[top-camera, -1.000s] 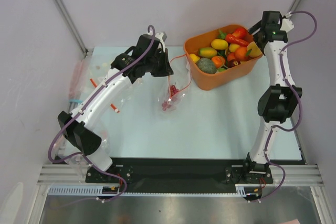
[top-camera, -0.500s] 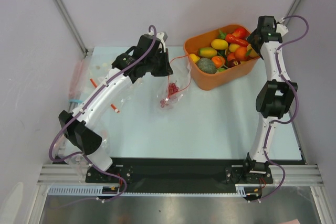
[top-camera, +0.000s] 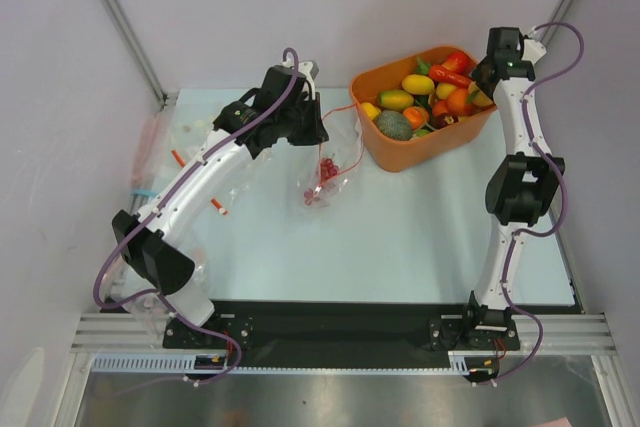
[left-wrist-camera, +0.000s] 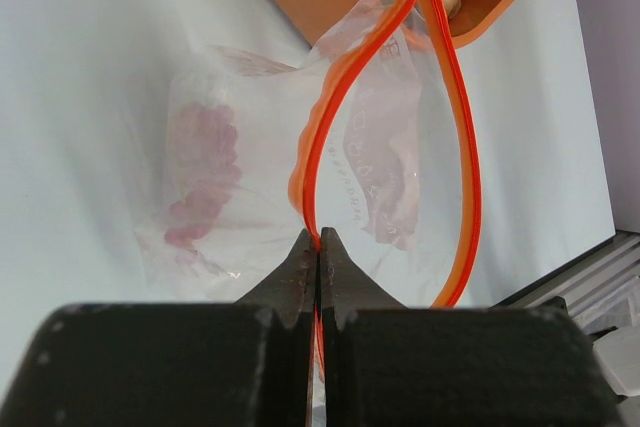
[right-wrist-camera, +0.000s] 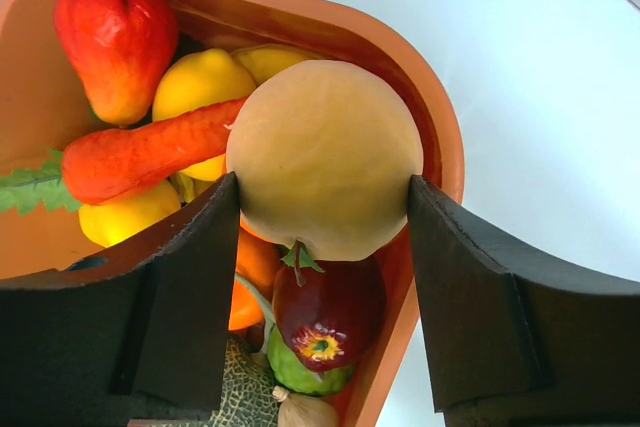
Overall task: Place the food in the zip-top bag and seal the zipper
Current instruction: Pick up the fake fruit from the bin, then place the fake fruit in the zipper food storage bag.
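My left gripper (left-wrist-camera: 319, 247) is shut on the red-orange zipper (left-wrist-camera: 465, 147) of the clear zip-top bag (top-camera: 325, 179). It holds the bag's mouth open in a loop beside the orange tub (top-camera: 390, 155). Purple-red grapes (left-wrist-camera: 205, 162) lie inside the bag. My right gripper (right-wrist-camera: 322, 185) is down in the tub (right-wrist-camera: 440, 137), its two fingers pressed against either side of a pale yellow round fruit (right-wrist-camera: 320, 137). Around it lie more food: a carrot (right-wrist-camera: 140, 157), a red fruit (right-wrist-camera: 115, 37), a yellow one (right-wrist-camera: 200, 82) and a dark red one (right-wrist-camera: 325, 312).
The tub stands at the back right of the pale table (top-camera: 400, 237). Spare clear bags (top-camera: 160, 147) and small red-orange pieces (top-camera: 218, 207) lie at the left by the left arm. Metal frame posts rise at both back corners.
My right gripper has dropped slightly into the tub and its jaws have narrowed onto the pale yellow fruit. The bag has shifted slightly under the left gripper, which stays shut.
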Action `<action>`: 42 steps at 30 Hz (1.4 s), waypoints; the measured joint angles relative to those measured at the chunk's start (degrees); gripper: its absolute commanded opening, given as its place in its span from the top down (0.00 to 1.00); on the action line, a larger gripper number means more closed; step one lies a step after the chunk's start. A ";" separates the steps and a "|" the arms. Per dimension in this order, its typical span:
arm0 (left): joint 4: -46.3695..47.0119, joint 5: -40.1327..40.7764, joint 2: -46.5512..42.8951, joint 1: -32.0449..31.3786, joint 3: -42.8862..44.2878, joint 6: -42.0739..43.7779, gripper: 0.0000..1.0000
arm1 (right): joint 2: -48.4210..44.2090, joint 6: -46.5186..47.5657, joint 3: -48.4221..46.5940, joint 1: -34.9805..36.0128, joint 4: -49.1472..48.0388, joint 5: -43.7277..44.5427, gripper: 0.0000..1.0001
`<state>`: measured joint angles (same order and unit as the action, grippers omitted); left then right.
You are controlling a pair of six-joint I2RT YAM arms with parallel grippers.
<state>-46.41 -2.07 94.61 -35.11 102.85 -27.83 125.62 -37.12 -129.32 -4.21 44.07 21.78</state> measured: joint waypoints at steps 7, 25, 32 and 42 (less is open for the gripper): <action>0.09 -0.02 0.00 0.00 0.00 -0.02 1.00 | -2.80 0.96 0.42 0.37 -1.14 -0.50 0.52; -0.09 -0.02 0.11 0.00 0.37 -0.07 1.00 | -10.36 2.08 5.70 0.90 -5.09 -6.03 0.58; -0.20 0.07 0.28 0.00 1.97 -0.07 1.00 | -14.95 2.99 9.99 2.75 -6.21 -8.79 0.59; -0.50 0.28 0.28 0.00 1.97 -0.13 1.00 | -23.39 4.92 18.10 7.43 -8.66 -11.43 0.62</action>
<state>-46.92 -1.78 94.89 -35.11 104.81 -27.97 102.24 -32.21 -111.22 3.22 35.42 10.35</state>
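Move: I already grip the big yellow fruit in the bin with my right hand; the open mouth of the zip-top bag lies some 35 cm to its left, about 18 cm back and about 5 cm higher. From this hand, the long red pepper is about 8 cm left and 6 ahead, the orange 6 cm left and level, and the green melon 22 cm left and 6 back, all about 5 cm lower. From my left hand, the bag mouth is about 6 cm right and 2 ahead, at its height. I keep the yellow fruit pinched and lift my right hand nearly straight up about 7 cm first. Then I carry it left and back while still rising, some 10 cm left in all, towards the bag mouth, turning the wrist about 20 degrees counter-clockwise and tipping the fingers up a little. My left hand keeps its pinch on the bag's edge. ##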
